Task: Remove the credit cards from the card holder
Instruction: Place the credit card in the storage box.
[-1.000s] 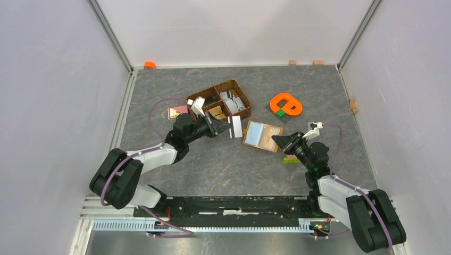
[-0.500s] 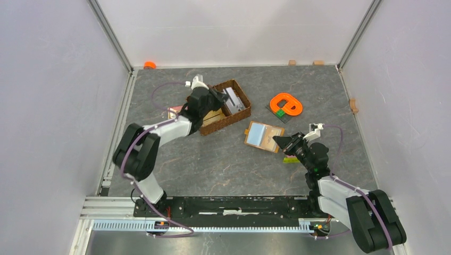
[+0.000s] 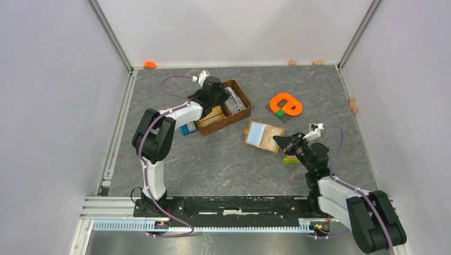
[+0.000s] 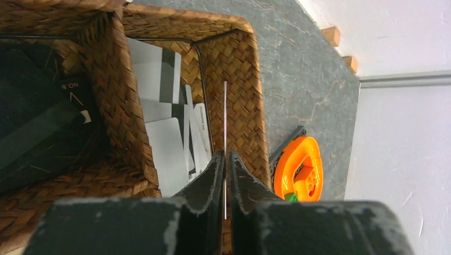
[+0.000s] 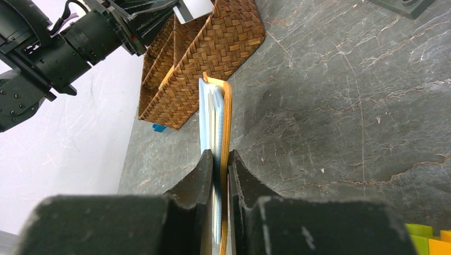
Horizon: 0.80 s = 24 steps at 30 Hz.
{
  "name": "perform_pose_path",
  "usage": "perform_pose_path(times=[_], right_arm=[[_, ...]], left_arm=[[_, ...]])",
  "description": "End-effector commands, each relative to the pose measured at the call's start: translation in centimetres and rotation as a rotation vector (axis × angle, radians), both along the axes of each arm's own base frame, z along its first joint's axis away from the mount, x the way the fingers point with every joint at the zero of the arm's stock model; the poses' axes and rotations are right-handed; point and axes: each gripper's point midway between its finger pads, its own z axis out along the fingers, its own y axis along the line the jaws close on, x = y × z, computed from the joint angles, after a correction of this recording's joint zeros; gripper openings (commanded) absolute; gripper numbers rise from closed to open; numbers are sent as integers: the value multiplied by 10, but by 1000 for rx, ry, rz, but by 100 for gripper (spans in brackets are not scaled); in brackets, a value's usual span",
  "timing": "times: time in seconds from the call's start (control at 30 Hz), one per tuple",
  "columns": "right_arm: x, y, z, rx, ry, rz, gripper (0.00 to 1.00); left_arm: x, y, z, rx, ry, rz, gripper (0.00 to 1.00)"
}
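Note:
The card holder [image 3: 262,135] is held open above the table with its light blue panel up, its near edge pinched by my shut right gripper [image 3: 277,141]. In the right wrist view the card holder [image 5: 223,117] stands edge-on between the jaws of the right gripper [image 5: 220,154]. My left gripper [image 3: 226,96] hovers over the right compartment of the wicker basket [image 3: 243,110]. It is shut on a thin white credit card [image 4: 225,122], seen edge-on between the jaws of the left gripper [image 4: 225,155]. Several grey and white cards [image 4: 165,143] lie in the basket [image 4: 244,106] below it.
An orange plastic ring [image 3: 286,104] on a dark plate sits right of the basket. A blue item [image 3: 187,128] lies left of the basket. A yellow-green brick [image 3: 290,159] rests by my right wrist. Small wooden blocks [image 3: 318,62] line the back and right walls.
My left arm has swung from beside the card holder back to above the basket, carrying the card. The right gripper has kept still on the card holder.

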Motion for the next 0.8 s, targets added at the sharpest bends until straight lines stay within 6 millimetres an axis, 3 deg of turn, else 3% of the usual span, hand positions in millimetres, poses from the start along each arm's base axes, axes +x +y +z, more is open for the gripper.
perform_pose_path(times=[0.0, 0.13, 0.3, 0.43, 0.47, 0.6, 0.77], right_arm=[[3, -2, 13, 13, -49, -12, 0], [4, -1, 11, 10, -42, -12, 0], [3, -2, 9, 5, -41, -10, 0], [3, -1, 9, 2, -44, -4, 0], [3, 0, 9, 1, -44, 1, 0], [1, 4, 10, 5, -41, 25, 0], [0, 20, 13, 20, -14, 126, 0]], left_arm=[[17, 9, 17, 38, -30, 25, 25], [9, 11, 34, 54, -70, -12, 44], [-17, 16, 67, 23, -119, -48, 55], [-54, 23, 100, 18, -174, -106, 94], [-66, 26, 107, 26, -182, -119, 99], [-118, 37, 126, 81, -226, -193, 100], [-176, 46, 114, 116, -295, -279, 100]])
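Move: The left hand holds the credit card inside the right-hand compartment of the storage box. The card pile lies almost straight under it, some 8 cm below and about 2 cm to the right. The black item lies level with the hand, about 10 cm left. The beige packets are roughly 8 cm back and 6 cm left, both at similar depth. From the right hand, the pile is about 19 cm ahead, 16 cm left and 8 cm lower. The left fingers let go of the credit card, starting to open almost in place over the pile and ending fully wide. The hand then lifts away, rising and drawing back about 14 cm each, up out of the box's right-hand compartment. Its fingertips tilt up some 15 degrees and the hand turns about 10 degrees clockwise. ##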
